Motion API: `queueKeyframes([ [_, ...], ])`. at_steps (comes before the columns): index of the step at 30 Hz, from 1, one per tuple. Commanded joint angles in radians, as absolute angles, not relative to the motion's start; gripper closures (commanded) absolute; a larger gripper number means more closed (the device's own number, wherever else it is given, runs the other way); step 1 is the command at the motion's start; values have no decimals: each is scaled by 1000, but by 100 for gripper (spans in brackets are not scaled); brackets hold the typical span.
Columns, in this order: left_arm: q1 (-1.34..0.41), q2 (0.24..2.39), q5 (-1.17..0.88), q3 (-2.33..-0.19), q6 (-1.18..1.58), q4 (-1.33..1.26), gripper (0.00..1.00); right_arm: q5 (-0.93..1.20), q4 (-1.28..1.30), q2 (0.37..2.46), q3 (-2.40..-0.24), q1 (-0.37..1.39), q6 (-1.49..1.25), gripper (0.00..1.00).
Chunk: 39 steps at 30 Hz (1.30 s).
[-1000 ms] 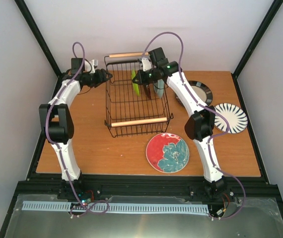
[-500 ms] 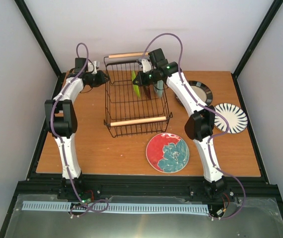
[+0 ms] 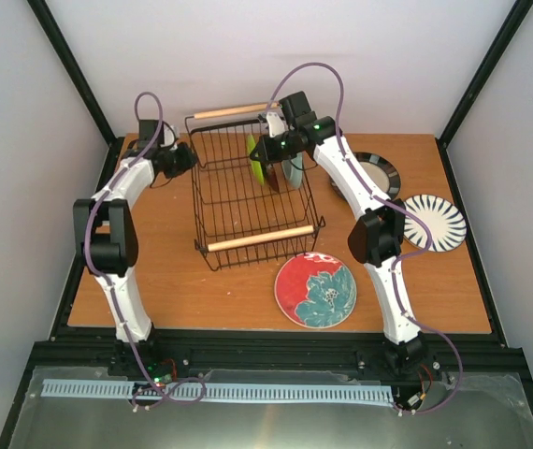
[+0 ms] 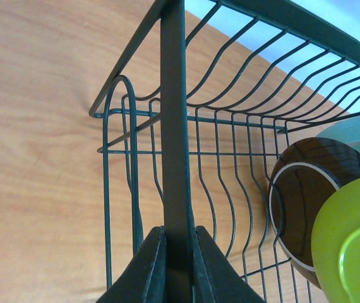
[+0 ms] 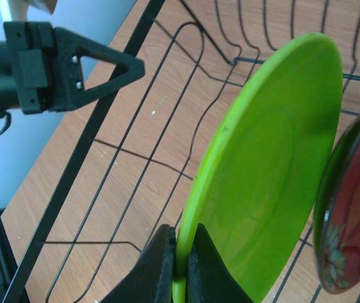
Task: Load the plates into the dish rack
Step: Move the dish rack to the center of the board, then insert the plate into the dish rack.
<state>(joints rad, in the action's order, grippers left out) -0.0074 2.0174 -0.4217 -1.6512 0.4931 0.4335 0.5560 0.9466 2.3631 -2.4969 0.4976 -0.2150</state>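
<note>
The black wire dish rack (image 3: pixel 212 198) stands at the back middle of the table. My left gripper (image 3: pixel 189 157) is shut on its left top rim; the left wrist view shows the flat black rim bar (image 4: pixel 172 126) pinched between the fingers (image 4: pixel 150 265). My right gripper (image 3: pixel 260 148) is shut on the upper edge of the lime green plate (image 5: pixel 275 158), which stands on edge inside the rack. A dark red plate (image 5: pixel 350 214) and a mint green plate (image 4: pixel 357 132) stand upright behind it. Three plates lie flat on the table: red with teal flower (image 3: pixel 317 288), black-rimmed cream (image 3: pixel 381 172) and white with black stripes (image 3: pixel 435 222).
The rack has two light wooden handles, one far (image 3: pixel 234 110) and one near (image 3: pixel 252 239). Black frame posts and pale walls close in the table on the left, right and back. The right forearm (image 3: pixel 346 178) crosses over the black-rimmed plate.
My left gripper has closed on the rack's left rim. The rack has turned and shifted a little to the left. The right gripper keeps the lime green plate in the same place.
</note>
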Motion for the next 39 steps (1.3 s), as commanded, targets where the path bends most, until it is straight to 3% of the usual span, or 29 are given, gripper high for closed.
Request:
queueKeyframes([
  [1, -6, 1895, -342, -1511, 547, 376, 99, 572, 934, 2292, -2485, 504, -189, 97],
  [8, -8, 1743, -285, -1310, 727, 302, 99, 593, 934, 2277, -2450, 513, -176, 97],
  [17, -11, 1677, -210, -1241, 827, 261, 99, 610, 930, 2312, -2451, 541, -174, 97],
  [18, -9, 1683, -223, -1247, 826, 256, 93, 609, 930, 2317, -2451, 544, -173, 97],
  [20, -9, 1702, -246, -1267, 812, 256, 68, 615, 928, 2326, -2454, 548, -174, 97],
  [28, -9, 1734, -301, -1355, 747, 304, 8, 636, 916, 2372, -2467, 561, -173, 97],
  [30, -7, 1725, -312, -1370, 730, 318, 1, 644, 913, 2387, -2474, 566, -173, 97],
  [39, 25, 1542, -327, -1339, 702, 379, 0, 651, 892, 2431, -2495, 577, -156, 97],
])
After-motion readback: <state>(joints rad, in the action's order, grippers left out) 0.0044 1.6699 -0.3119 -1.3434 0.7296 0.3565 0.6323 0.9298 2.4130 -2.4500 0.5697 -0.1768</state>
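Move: The left hand is already closed on the dish rack's left top bar near the far corner; the rack's middle lies about 15 cm to its right, 7 cm back and 7 cm lower, with the floral plate some 33 cm back, 30 cm right and 14 cm below. The right hand already pinches the green plate, whose middle is about 5 cm ahead and 5 cm below; from this hand the red plate stands 3 cm ahead, 4 cm right, 8 cm below. The left hand, keeping its pinch on the rack's side bar, drags the rack back towards the base by about 7 cm and a little left while turning some 15 degrees counter-clockwise, then opens wide and lifts about 5 cm off the bar. The right hand keeps hold of the green plate and follows the rack, going back about 3 cm and left 4 cm with a slight counter-clockwise turn, and at the end it lowers the plate some 4 cm. ##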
